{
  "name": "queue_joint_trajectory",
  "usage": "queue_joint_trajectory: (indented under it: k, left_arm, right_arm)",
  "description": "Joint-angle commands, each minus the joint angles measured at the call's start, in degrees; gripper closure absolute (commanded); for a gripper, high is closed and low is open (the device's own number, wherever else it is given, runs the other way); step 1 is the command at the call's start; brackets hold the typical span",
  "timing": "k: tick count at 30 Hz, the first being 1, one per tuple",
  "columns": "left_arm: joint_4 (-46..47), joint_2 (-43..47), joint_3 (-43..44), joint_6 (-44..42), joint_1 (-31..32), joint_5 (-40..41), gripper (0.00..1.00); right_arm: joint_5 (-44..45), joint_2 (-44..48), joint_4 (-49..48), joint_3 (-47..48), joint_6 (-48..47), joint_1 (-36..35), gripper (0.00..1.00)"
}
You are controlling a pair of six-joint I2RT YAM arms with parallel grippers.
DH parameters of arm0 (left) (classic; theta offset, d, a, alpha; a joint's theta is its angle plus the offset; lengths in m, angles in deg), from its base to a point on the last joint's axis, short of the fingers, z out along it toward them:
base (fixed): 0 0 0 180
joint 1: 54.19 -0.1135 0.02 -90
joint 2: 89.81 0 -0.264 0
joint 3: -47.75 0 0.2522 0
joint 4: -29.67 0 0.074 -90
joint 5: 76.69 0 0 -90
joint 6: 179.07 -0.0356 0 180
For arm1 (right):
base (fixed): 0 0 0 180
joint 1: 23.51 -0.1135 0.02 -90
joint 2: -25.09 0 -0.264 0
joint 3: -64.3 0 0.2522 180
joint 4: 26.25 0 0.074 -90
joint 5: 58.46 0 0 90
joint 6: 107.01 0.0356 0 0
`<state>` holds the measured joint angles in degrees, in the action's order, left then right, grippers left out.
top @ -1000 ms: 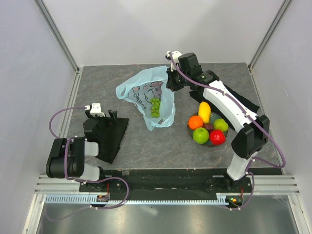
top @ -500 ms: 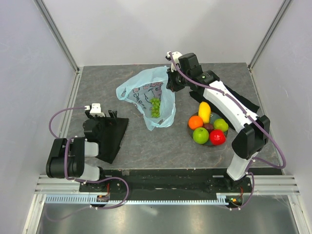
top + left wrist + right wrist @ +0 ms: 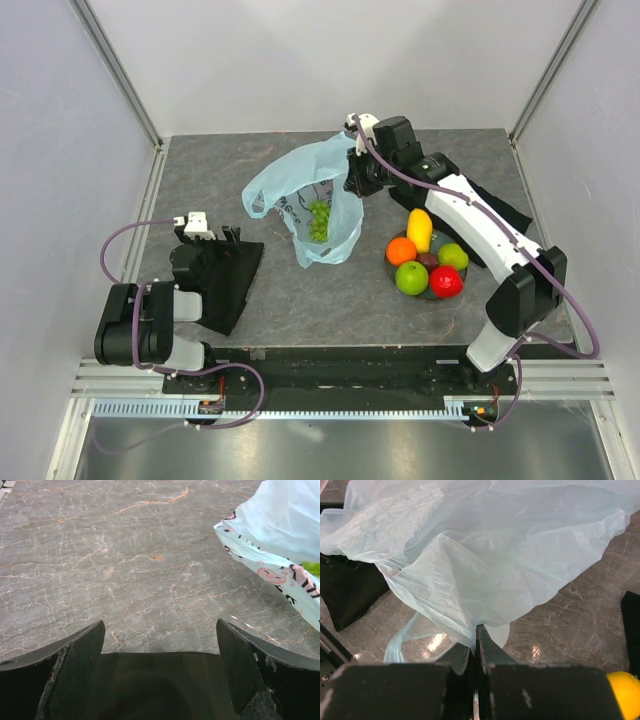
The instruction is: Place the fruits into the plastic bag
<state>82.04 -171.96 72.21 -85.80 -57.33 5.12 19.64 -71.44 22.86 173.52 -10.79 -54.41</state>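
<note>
The light-blue plastic bag (image 3: 300, 185) lies mid-table with the green grape bunch (image 3: 318, 220) showing through it. My right gripper (image 3: 353, 176) is shut on the bag's right edge and holds it raised; in the right wrist view the film bunches at the closed gripper (image 3: 477, 632). On the grey-blue plate (image 3: 432, 293) sit the yellow fruit (image 3: 420, 229), orange (image 3: 401, 250), green apple (image 3: 411, 278), red apple (image 3: 446, 281), a second green fruit (image 3: 454, 256) and a dark purple one (image 3: 427, 262). My left gripper (image 3: 214, 236) rests open at the left, well short of the bag (image 3: 280, 550).
A black cloth (image 3: 225, 285) lies under the left arm, filling the gap between its fingers (image 3: 80, 655). Another black cloth (image 3: 500, 208) lies behind the right arm. Enclosure walls stand close at the back, left and right. The yellow fruit (image 3: 623, 690) peeks in beside the right gripper.
My right gripper has moved a little right with the bag's edge, pulling the bag's left side inward. The left arm has not moved.
</note>
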Motion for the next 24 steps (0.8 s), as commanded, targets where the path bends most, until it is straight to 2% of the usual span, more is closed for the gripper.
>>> queue_joint_trajectory:
  k: [1,4,5,6,7,9,10,13,16,17,18,22,23,24]
  left_arm:
    - [1.8,-0.2,0.6,0.2,-0.1,-0.5,0.01]
    - [-0.7,1.4,1.9,-1.6,2.4,2.3,0.01]
    - [-8.2,3.3,4.2,-2.6,2.4,4.5,0.01]
    - [-13.1,5.3,6.0,-3.0,6.0,7.5,0.01]
    - [-18.4,8.0,7.7,-3.2,6.4,7.5,0.01]
    - [-21.6,16.0,9.1,-5.0,8.7,7.0,0.01]
    - [-24.4,21.8,9.6,-3.7,9.5,6.5,0.01]
    - [-31.6,30.8,14.0,1.4,12.7,8.0,0.01]
    - [-41.5,36.9,17.9,3.5,16.3,16.2,0.01]
    - [-48.1,38.3,19.3,4.8,17.3,19.9,0.01]
    - [-51.4,39.8,21.5,5.8,17.5,20.0,0.01]
    - [-57.3,43.7,24.3,6.5,19.1,10.7,0.01]
    - [-57.9,42.9,24.9,6.8,19.5,3.3,0.01]
    - [-59.0,42.1,26.4,7.5,19.7,-0.1,0.01]
  right_arm:
    - [-2.2,4.1,-2.0,-0.6,-0.4,0.1,1.0]
    - [-1.3,5.1,-0.7,0.2,-1.0,0.1,1.0]
    - [-1.1,5.3,-0.4,0.5,-1.2,0.1,1.0]
    - [-0.8,5.6,-0.2,0.6,-1.3,0.1,1.0]
    - [-0.7,5.6,0.2,1.0,-1.4,0.1,1.0]
    - [-0.6,5.6,0.5,1.4,-1.2,0.2,1.0]
    - [-0.5,5.2,0.4,1.6,-1.0,0.3,1.0]
    - [-0.6,4.2,1.0,2.2,-0.8,0.2,1.0]
    - [-0.7,3.4,1.6,3.2,-0.6,0.3,1.0]
    - [-0.6,3.3,1.6,3.4,-0.6,0.2,1.0]
    - [-0.5,3.2,2.1,3.8,-0.7,0.2,1.0]
    - [-0.1,3.1,2.8,4.6,-0.8,0.3,1.0]
    - [-0.1,3.1,2.8,4.6,-0.8,0.2,1.0]
    - [-0.1,3.1,2.9,4.9,-0.8,0.2,1.0]
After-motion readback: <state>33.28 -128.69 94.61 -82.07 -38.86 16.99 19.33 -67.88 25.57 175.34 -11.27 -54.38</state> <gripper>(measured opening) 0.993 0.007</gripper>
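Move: The bag's free left corner, low over the table, lies about 9 cm ahead of my empty left hand, 9 cm to its right and some 4 cm below. The green grapes in the bag are roughly 6 cm ahead, 25 cm right and 8 cm lower than that hand, and the black cloth's middle about 11 cm back and 10 cm below. From my right hand, which pinches the bag's upper rim, that corner is about 22 cm left, 6 cm ahead and 19 cm down. I lift my open left hand steeply off its low spot, some 23 cm up, bringing it about 6 cm right and then 5 cm back as well, so it ends high above the bag's free corner, fingers tipped up by some 15 degrees and touching nothing. My right hand keeps its pinch on the rim and raises it about 3 cm, easing slightly back. ##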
